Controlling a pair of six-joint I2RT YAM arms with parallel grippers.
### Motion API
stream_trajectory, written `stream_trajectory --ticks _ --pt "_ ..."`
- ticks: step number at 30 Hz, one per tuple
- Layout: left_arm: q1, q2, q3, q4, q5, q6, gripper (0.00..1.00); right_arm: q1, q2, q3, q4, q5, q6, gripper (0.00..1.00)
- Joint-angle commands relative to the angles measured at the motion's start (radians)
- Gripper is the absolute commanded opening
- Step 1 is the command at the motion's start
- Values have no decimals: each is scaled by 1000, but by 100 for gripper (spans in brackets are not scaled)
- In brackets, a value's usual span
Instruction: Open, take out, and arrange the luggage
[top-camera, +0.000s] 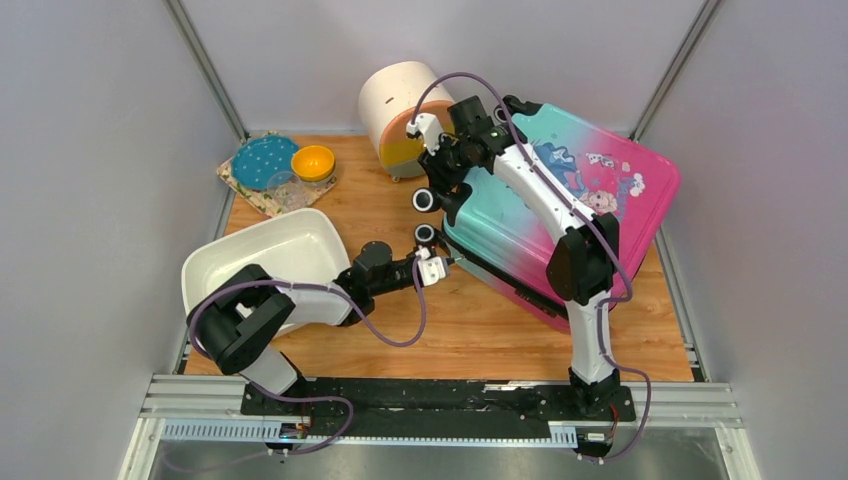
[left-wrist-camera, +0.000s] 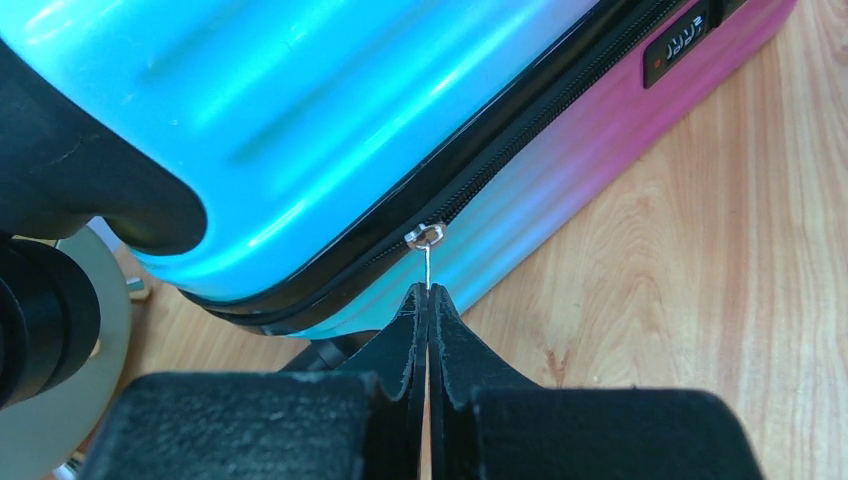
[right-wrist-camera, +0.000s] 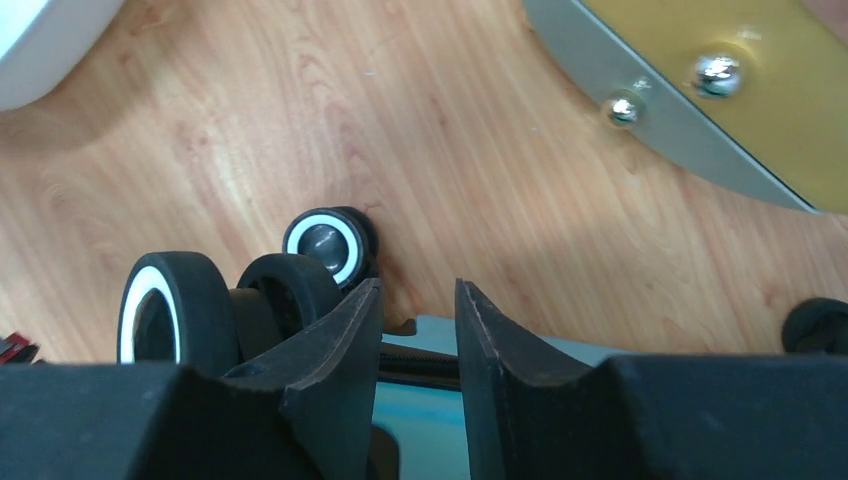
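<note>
The luggage (top-camera: 630, 215) lies flat at the right of the table, teal at its wheel end and pink at the far end. My left gripper (top-camera: 447, 262) sits at its near teal corner. The left wrist view shows this gripper (left-wrist-camera: 428, 292) shut on the thin metal zipper pull (left-wrist-camera: 425, 240), on the black zipper line of the teal shell (left-wrist-camera: 300, 100). My right gripper (top-camera: 445, 195) hangs over the wheel end. Its jaws (right-wrist-camera: 418, 290) stand apart above the teal edge (right-wrist-camera: 425, 430), and nothing is pinched between them. Black wheels (right-wrist-camera: 325, 245) lie just to its left.
A white basin (top-camera: 270, 260) stands behind the left arm. The round cream cabinet (top-camera: 400, 110) lies at the back, left of the luggage, with its underside (right-wrist-camera: 700, 90) close to the right gripper. A mat with a teal plate (top-camera: 265, 160) and a yellow bowl (top-camera: 313, 162) is at the back left.
</note>
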Motion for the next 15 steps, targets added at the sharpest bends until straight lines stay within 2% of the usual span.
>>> stream_trajectory --ticks 1,7,15 --pt "15 -18 -30 53 -43 -63 0 28 -34 -80 -224 -182 -55 37" --pt "29 -15 -61 119 -60 -70 0 48 -137 -241 -238 -241 -64 35" --pt "145 -108 -191 113 26 -27 0 54 -218 -346 -287 -305 -81 34"
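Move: The right gripper is at the suitcase's wheel end: the upper wheel sits roughly 5 cm back and 3 cm left of it, level with it. The case's middle is about 23 cm right, 8 cm back and 9 cm lower; the drawer cabinet is some 14 cm ahead, 6 cm left and lower. From the left gripper, the zipper slider is about 2 cm ahead and 3 cm right, level, and the lower wheel roughly 9 cm ahead, 5 cm left and 9 cm below. Keep the right fingers partly open against the suitcase's wheel end and drag that end straight back towards the base, about 9 cm, nearly level, turning the wrist slightly counter-clockwise. Bring the left gripper, still shut, some 5 cm left and a little down, slowly at first and then quickly, off the zipper pull and clear of the case side. ##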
